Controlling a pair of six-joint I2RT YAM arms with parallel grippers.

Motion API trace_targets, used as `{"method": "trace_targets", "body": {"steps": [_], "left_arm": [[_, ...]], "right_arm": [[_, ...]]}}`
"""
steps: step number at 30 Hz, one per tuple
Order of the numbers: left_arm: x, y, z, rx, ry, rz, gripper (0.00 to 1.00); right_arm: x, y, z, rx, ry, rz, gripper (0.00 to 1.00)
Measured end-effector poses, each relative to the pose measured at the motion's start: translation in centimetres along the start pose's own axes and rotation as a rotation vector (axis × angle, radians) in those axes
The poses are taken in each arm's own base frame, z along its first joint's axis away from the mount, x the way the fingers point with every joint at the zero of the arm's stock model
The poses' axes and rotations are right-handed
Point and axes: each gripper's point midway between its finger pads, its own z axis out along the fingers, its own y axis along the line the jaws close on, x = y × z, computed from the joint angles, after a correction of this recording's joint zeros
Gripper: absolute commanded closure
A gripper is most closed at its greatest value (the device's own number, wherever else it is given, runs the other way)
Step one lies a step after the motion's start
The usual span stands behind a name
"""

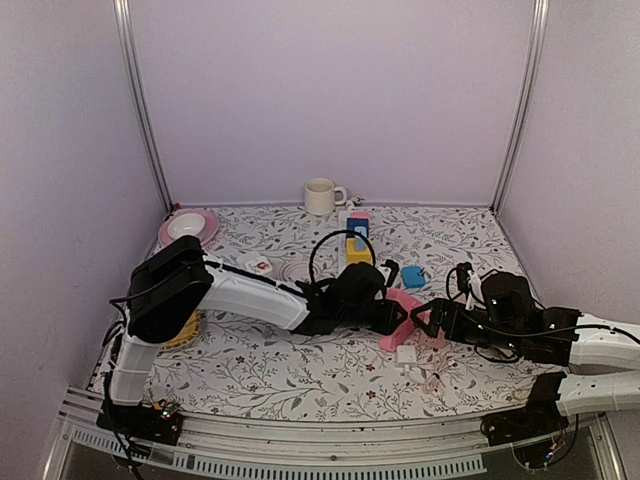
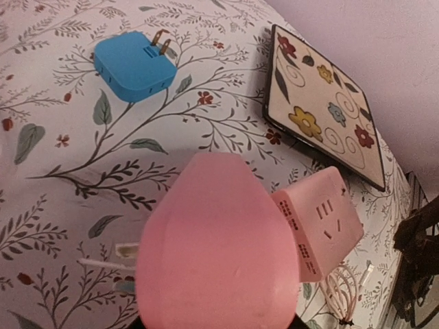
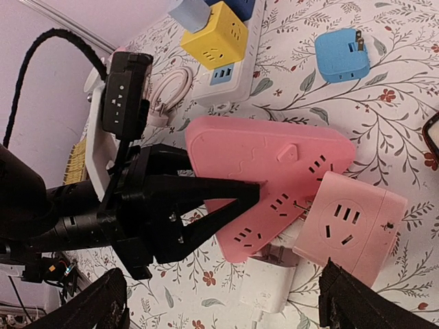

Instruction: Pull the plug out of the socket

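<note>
The socket is a flat pink triangular power strip (image 3: 267, 171), also seen in the top view (image 1: 400, 310). My left gripper (image 1: 390, 314) is shut on its edge; the black fingers (image 3: 240, 195) clamp it in the right wrist view. In the left wrist view the strip (image 2: 219, 253) hides those fingers. A white plug (image 3: 271, 281) lies at the strip's lower edge, its prongs showing and pointing toward the strip. A pink cube adapter (image 3: 350, 226) touches the strip's right corner. My right gripper (image 3: 222, 277) hovers open over the white plug, one finger on each side.
A blue plug (image 3: 341, 55) lies loose beyond the strip. A white power strip with a yellow cube (image 1: 358, 248) sits behind, by a black cable loop. A flowered tile (image 2: 322, 103), a white mug (image 1: 320, 196) and a pink plate (image 1: 188, 228) are around.
</note>
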Motion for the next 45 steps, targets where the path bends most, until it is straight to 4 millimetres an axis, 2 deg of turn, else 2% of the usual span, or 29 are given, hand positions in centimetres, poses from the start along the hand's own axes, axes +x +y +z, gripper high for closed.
{"method": "trace_targets", "body": {"steps": [3, 11, 14, 17, 21, 25, 39, 45], "left_arm": [[0.1, -1.5, 1.0, 0.064, 0.007, -0.027, 0.99], [1.4, -3.8, 1.2, 0.126, 0.02, -0.05, 0.64], [2.0, -3.4, 0.3, 0.114, 0.024, -0.05, 0.48], [3.3, -2.1, -0.6, 0.073, 0.046, -0.044, 0.33], [4.6, -0.7, -1.4, 0.03, 0.063, -0.039, 0.24], [4.3, -0.4, -2.0, 0.008, 0.049, -0.033, 0.14], [-0.9, 0.0, -7.2, -0.084, -0.106, 0.007, 0.11], [-3.8, 1.8, -9.1, -0.17, -0.165, 0.022, 0.11]], "right_arm": [[0.1, -0.1, 0.0, 0.003, 0.003, -0.001, 0.01], [0.0, 0.0, -0.3, -0.001, -0.001, 0.0, 0.01], [-0.1, 0.0, -0.3, -0.002, -0.003, 0.0, 0.01], [-0.1, 0.0, -0.3, -0.003, -0.003, 0.0, 0.01], [-0.3, 0.2, -0.4, -0.007, -0.006, 0.001, 0.01], [-0.5, 0.5, -0.5, -0.011, -0.01, 0.001, 0.01], [-0.8, 0.5, -0.4, 0.004, -0.015, -0.012, 0.01], [-1.3, 0.9, -0.6, 0.0, -0.027, -0.019, 0.01]]}}
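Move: About 4 cm back from the left hand and some 4 cm lower is the patch of table for the held pink socket; from the waiting right hand, that patch is roughly 4 cm ahead, 4 cm left and 11 cm down. At table height, counted from the left hand, the pink cube adapter lies about 6 cm right and 4 cm back, the white plug 8 cm back and 1 cm right, and the blue plug 11 cm ahead and 2 cm right. Drawing back about 4 cm, the left hand first swings 3 cm right with the pink socket, shoving it against the pink cube adapter and white plug, then returns left and sinks 2 cm. Its fingers open wide to let go of the socket, and the hand lifts away some 9 cm while moving left and forward. ##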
